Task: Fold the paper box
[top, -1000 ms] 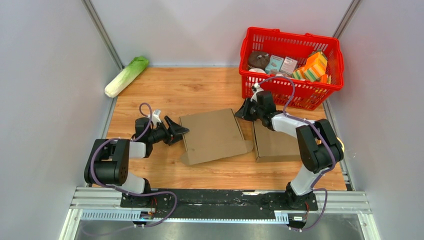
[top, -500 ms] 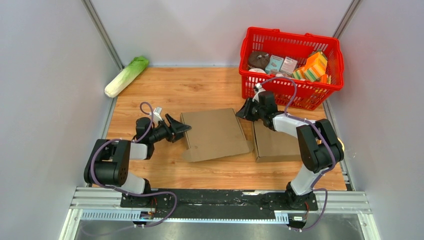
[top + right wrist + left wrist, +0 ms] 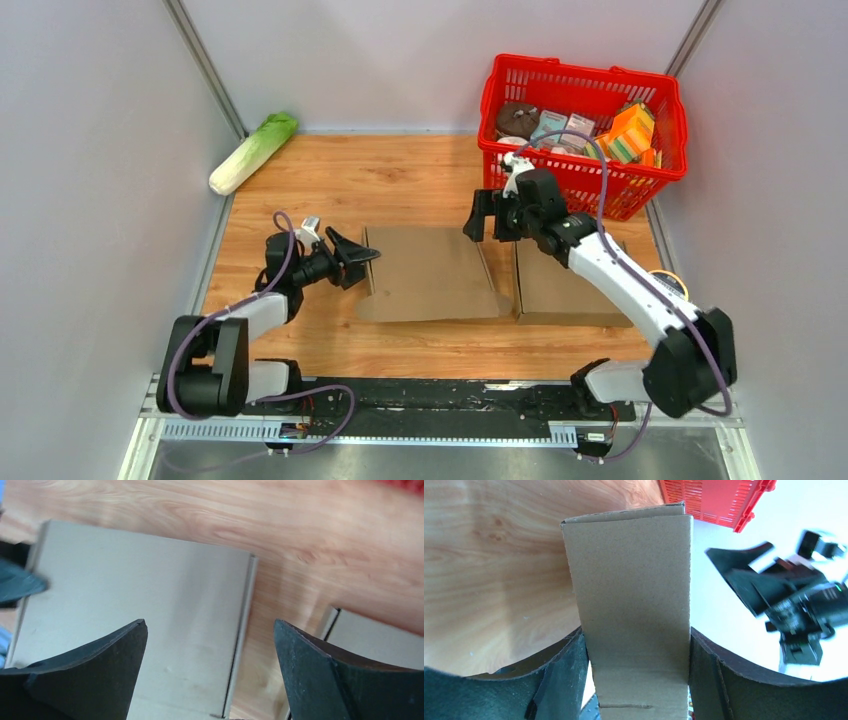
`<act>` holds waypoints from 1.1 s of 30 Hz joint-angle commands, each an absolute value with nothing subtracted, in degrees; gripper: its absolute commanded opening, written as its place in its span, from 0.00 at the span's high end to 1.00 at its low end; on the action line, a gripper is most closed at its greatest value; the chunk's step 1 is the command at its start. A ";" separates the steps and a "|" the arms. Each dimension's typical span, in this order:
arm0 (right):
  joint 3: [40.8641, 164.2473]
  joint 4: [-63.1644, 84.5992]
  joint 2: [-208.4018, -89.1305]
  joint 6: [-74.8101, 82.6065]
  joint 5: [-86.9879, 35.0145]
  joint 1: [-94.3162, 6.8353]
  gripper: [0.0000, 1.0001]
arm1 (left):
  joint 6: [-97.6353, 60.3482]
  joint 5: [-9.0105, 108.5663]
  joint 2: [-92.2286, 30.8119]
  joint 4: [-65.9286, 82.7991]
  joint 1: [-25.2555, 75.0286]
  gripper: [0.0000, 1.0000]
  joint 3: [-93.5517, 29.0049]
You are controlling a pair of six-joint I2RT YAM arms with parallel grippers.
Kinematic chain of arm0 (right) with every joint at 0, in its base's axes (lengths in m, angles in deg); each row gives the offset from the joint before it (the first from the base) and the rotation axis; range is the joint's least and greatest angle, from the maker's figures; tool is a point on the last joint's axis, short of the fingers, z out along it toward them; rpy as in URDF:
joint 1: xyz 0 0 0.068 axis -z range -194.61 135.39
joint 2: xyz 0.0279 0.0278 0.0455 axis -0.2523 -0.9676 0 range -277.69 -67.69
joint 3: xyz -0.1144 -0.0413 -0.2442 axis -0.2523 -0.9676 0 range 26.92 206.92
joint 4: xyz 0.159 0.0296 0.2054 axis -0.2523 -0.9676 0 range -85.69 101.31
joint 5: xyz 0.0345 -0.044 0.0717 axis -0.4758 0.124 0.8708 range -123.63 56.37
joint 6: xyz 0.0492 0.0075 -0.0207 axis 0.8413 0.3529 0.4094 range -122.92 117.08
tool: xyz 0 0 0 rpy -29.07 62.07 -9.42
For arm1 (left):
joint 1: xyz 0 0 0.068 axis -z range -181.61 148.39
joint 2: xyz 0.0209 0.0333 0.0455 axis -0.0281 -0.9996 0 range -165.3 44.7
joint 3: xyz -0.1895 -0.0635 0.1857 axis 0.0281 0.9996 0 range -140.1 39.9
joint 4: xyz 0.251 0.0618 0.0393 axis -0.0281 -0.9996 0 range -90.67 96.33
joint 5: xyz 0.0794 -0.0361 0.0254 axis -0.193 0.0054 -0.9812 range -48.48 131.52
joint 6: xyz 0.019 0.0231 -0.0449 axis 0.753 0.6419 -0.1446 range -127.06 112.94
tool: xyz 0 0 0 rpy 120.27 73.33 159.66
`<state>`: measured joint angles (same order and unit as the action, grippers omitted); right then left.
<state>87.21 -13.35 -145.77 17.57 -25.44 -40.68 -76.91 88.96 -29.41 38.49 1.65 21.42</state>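
Observation:
The paper box (image 3: pixel 430 272) is a flat brown cardboard piece lying mid-table. My left gripper (image 3: pixel 365 258) is at its left edge. In the left wrist view an upright cardboard flap (image 3: pixel 629 570) fills the gap between the jaws, and my left gripper (image 3: pixel 636 630) is shut on it across its width. Open and holding nothing, my right gripper (image 3: pixel 486 222) hovers over the box's far right corner. The right wrist view looks down past my right gripper (image 3: pixel 210 622) onto the box's panel (image 3: pixel 135 595) and its right edge.
A second cardboard piece (image 3: pixel 560 285) lies just right of the box, seen too as the cardboard piece (image 3: pixel 380 640). A red basket (image 3: pixel 585 70) of groceries stands at the back right. A napa cabbage (image 3: pixel 253 152) lies at the back left wall.
My right gripper has opened, let go of the box's right edge and lifted clear. The box has squared up and lies flatter. My left gripper has closed in on the left flap.

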 commanded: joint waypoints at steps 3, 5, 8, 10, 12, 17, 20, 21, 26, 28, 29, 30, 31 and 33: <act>92.93 -20.96 -135.29 -1.12 -32.39 -57.87 0.00 | -78.44 89.78 -19.29 14.50 -0.29 0.60 14.68; 89.70 -16.14 -129.95 -13.07 -40.43 -66.95 0.00 | -77.29 89.94 -18.76 4.02 -1.00 0.62 11.79; 86.16 -7.94 -127.45 -20.39 -41.20 -78.67 0.00 | -77.63 93.89 -20.69 1.42 -1.17 0.62 10.37; 85.81 -6.71 -127.89 -22.33 -40.57 -82.63 0.00 | -77.99 95.92 -21.13 0.10 -1.17 0.62 10.36; 84.59 -4.43 -129.29 -26.20 -43.55 -86.85 0.00 | -78.69 96.10 -20.35 -0.61 -1.26 0.62 11.24; 83.17 -0.56 -134.82 -30.25 -49.34 -91.86 0.00 | -85.01 96.80 -17.18 4.21 -2.57 0.62 15.45; 83.43 1.11 -138.42 -32.18 -54.96 -93.97 0.00 | -85.11 97.42 -16.04 2.74 -2.67 0.61 15.46; 83.61 1.20 -139.13 -32.53 -55.59 -94.33 0.00 | -85.28 97.33 -15.69 2.29 -2.75 0.61 15.64; 82.74 3.65 -143.08 -33.15 -56.37 -94.33 0.00 | -87.39 98.11 -14.63 2.99 -3.28 0.61 16.34; 82.03 5.50 -145.37 -35.77 -58.93 -94.42 0.00 | -87.40 98.64 -15.15 3.08 -3.37 0.61 16.34; 81.86 6.73 -145.90 -36.22 -60.77 -94.33 0.00 | -87.48 99.08 -15.24 3.08 -3.37 0.61 16.34; 81.59 7.26 -146.43 -36.84 -61.13 -94.24 0.00 | -87.57 99.35 -15.50 3.25 -3.46 0.61 16.43; 81.33 8.05 -147.39 -37.45 -61.57 -94.33 0.00 | -87.48 99.44 -15.51 3.34 -3.46 0.61 16.52; 80.45 10.42 -148.19 -38.68 -63.15 -94.33 0.00 | -87.48 99.79 -15.33 3.34 -3.37 0.61 16.52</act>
<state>81.77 2.87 -146.60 -34.47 -57.90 -94.21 -84.23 96.02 -15.70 2.41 -3.15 16.02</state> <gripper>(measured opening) 0.999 0.715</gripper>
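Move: For my right hand, open above the paper box's far right corner, the box's middle lies about 9 cm back, 10 cm left and 8 cm lower; the box's front flap is around 16 cm back, 8 cm left. The finished box sits some 13 cm back and 19 cm right, the red basket 15 cm ahead and 19 cm right. My left hand already grips the box's left side, the box's middle about 11 cm to its right and 2 cm back. I swing my right hand back and left over the paper box, about 16 cm each way, arcing up 10 cm and then sinking 8 to the box's near left part, rolling roughly 80 degrees so the wide-open fingers come round the front side. Meanwhile my left hand keeps its pinch on the left side, draws back 4 cm, rises a little and tips some 20 degrees. ##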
